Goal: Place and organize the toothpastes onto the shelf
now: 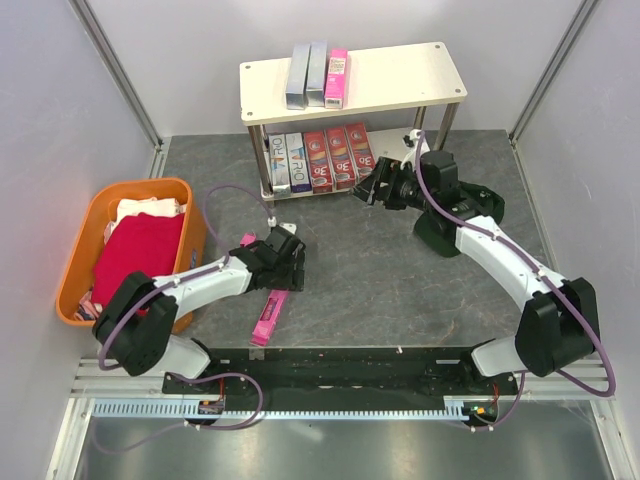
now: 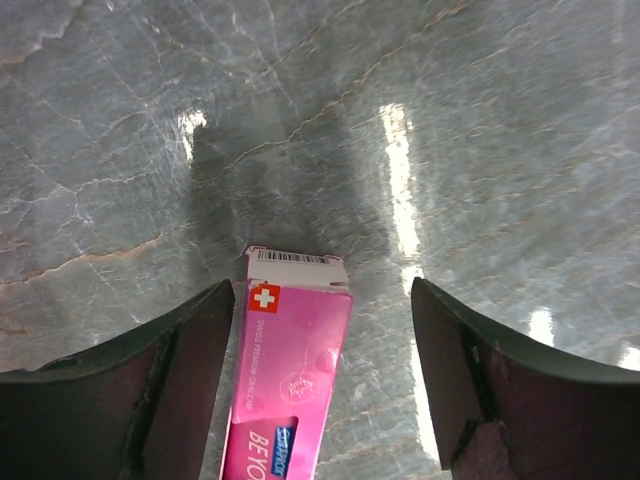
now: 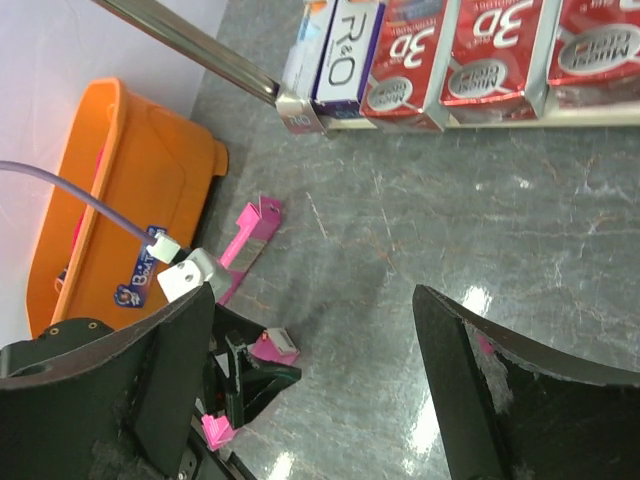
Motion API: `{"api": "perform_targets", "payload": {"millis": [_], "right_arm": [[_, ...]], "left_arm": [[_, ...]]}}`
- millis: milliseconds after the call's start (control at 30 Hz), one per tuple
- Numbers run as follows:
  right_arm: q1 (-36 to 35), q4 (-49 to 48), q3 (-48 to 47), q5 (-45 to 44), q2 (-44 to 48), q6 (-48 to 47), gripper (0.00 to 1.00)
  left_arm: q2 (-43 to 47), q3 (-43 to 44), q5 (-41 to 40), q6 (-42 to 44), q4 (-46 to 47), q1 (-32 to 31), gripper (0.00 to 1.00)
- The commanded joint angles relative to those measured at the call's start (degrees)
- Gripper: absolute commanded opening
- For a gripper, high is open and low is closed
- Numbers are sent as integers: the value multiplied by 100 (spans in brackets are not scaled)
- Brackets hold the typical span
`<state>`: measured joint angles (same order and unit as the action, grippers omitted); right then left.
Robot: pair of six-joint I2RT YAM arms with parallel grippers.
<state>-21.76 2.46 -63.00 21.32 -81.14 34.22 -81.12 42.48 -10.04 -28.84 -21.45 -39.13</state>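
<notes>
A pink toothpaste box (image 1: pixel 268 318) lies flat on the grey table. My left gripper (image 1: pixel 288 272) is open and astride its far end. In the left wrist view the box (image 2: pixel 295 380) sits close to the left finger (image 2: pixel 190 350), with a gap to the right finger. A second pink box (image 1: pixel 247 240) shows partly behind the left arm. The shelf (image 1: pixel 400 75) holds two silver-grey boxes (image 1: pixel 308 72) and a pink one (image 1: pixel 337 77) on top. White-navy and red "3D" boxes (image 1: pixel 340 158) stand on its lower board. My right gripper (image 1: pixel 368 192) is open and empty before the lower board.
An orange basket (image 1: pixel 190 215) with a red cloth (image 1: pixel 140 250) stands at the left. The right wrist view shows the red boxes (image 3: pixel 480 50), a chrome shelf leg (image 3: pixel 200 50), the basket (image 3: pixel 150 180), the second pink box (image 3: pixel 250 240) and the left gripper below.
</notes>
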Motion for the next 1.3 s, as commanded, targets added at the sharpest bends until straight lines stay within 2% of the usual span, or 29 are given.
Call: {"api": "perform_targets", "payload": {"millis": [0, 200, 367, 500, 733, 833, 1067, 1267], "right_arm": [[-56, -79, 95, 21, 160, -108, 88], [-57, -53, 227, 21, 187, -152, 88], [-48, -44, 315, 48, 187, -170, 89], [-56, -52, 376, 39, 143, -205, 89], [-127, -79, 526, 30, 125, -240, 89], [-214, -79, 578, 4, 134, -231, 89], [-557, -385, 772, -5, 117, -117, 90], [-1031, -781, 798, 144, -85, 155, 90]], "left_arm": [[-315, 111, -279, -157, -43, -103, 69], [-527, 181, -437, -175, -131, -200, 48], [-501, 313, -437, -113, -149, -209, 37], [-571, 620, -385, 1, -96, -209, 34], [-1010, 1788, -60, 247, 80, -147, 33], [-1011, 2131, 422, 247, 237, 54, 33], [-801, 2563, 1143, 63, 694, 503, 33], [-703, 2792, 1320, -16, 836, 635, 33]]}}
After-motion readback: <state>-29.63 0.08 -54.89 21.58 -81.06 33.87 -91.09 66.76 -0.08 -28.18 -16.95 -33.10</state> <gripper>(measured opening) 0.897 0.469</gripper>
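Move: The pink toothpaste to be picked lies just under the open left fingers, its middle about 6 cm back, 3 cm left and 3 cm below. A second pink toothpaste sits some 4 cm ahead and 11 cm left of the hand. The white toothpastes on the lower shelf are roughly 24 cm straight ahead. From the right hand, the pink toothpaste to be picked is about 19 cm back, 22 cm left and 23 cm below. Left pinches the pink toothpaste's far end, carries it 11 cm forward, up and rightward; right hand sinks back. ##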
